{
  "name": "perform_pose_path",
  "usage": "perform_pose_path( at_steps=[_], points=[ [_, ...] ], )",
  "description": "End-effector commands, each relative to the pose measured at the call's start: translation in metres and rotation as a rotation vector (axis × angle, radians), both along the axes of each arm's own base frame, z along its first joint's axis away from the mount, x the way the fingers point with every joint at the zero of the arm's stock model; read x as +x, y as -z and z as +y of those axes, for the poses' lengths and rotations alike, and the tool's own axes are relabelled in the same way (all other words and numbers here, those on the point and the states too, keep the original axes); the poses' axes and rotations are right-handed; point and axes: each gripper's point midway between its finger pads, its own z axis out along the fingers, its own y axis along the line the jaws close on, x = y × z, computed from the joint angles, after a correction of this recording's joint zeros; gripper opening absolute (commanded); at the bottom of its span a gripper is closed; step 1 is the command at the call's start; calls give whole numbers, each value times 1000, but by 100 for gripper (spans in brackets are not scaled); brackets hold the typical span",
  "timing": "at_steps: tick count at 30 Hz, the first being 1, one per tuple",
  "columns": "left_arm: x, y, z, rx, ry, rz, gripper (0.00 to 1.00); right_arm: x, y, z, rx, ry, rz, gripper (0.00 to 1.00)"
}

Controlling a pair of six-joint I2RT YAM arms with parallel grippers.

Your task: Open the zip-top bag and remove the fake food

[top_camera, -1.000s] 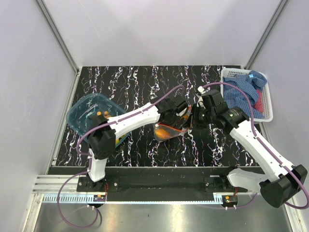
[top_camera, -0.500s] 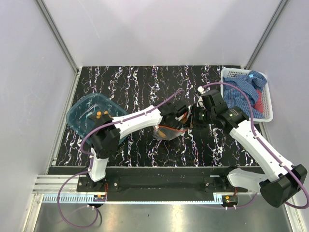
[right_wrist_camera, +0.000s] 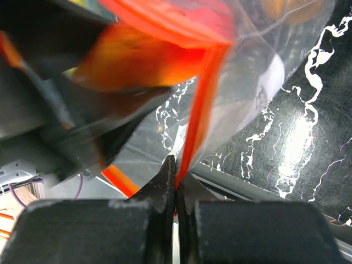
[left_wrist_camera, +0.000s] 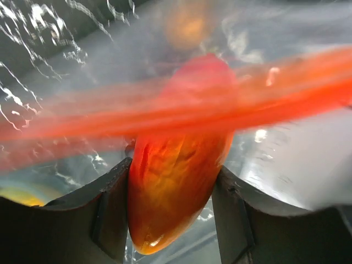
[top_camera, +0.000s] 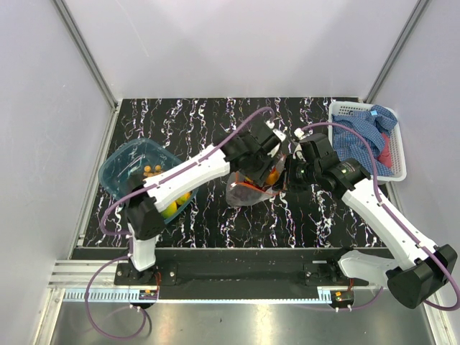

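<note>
The clear zip-top bag (top_camera: 243, 192) hangs open at the middle of the table. My right gripper (top_camera: 287, 177) is shut on its orange-red zip strip (right_wrist_camera: 193, 140), with the jaws (right_wrist_camera: 176, 190) pinched tight on the strip's end. My left gripper (top_camera: 261, 169) is at the bag's mouth, shut on an orange-red, mango-shaped piece of fake food (left_wrist_camera: 176, 181). The fruit fills the gap between both fingers (left_wrist_camera: 113, 212). The blurred zip strip (left_wrist_camera: 99, 124) crosses in front of the fruit. More orange fake food (left_wrist_camera: 186, 25) shows dimly through the plastic.
A blue translucent tub (top_camera: 118, 167) at the left holds small tan balls (top_camera: 147, 169) and a yellow fruit (top_camera: 172, 205). A white basket (top_camera: 397, 169) with a blue checked cloth (top_camera: 363, 136) stands at the right back. White walls enclose the table.
My left gripper has risen in the bag's mouth with the orange-red fruit and moved toward the far side. The right gripper has kept its hold on the zip strip.
</note>
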Motion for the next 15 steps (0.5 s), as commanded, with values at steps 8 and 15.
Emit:
perform_pose_path(
  at_steps=[8, 15],
  points=[
    [-16, -159, -14, -439, 78, -152, 0, 3, 0, 0, -9, 9, -8, 0],
    [8, -210, 53, -474, -220, -364, 0, 2, 1, 0, -6, 9, 0, 0]
  ],
)
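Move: The left hand already grips the mango inside the bag's open mouth; the blue bin it is meant for lies about 35 cm to its left, 6 cm farther out and some 11 cm lower. Still in the bag, the orange sits roughly 5 cm ahead, 3 cm right, and the grapes 3 cm ahead, 2 cm left, both about 12 cm below. From the right hand, the bin is some 42 cm left, 10 cm ahead and 14 cm lower. Left hand lifts the gripped mango some 15 cm up out of the bag; right keeps pinching the rim. ##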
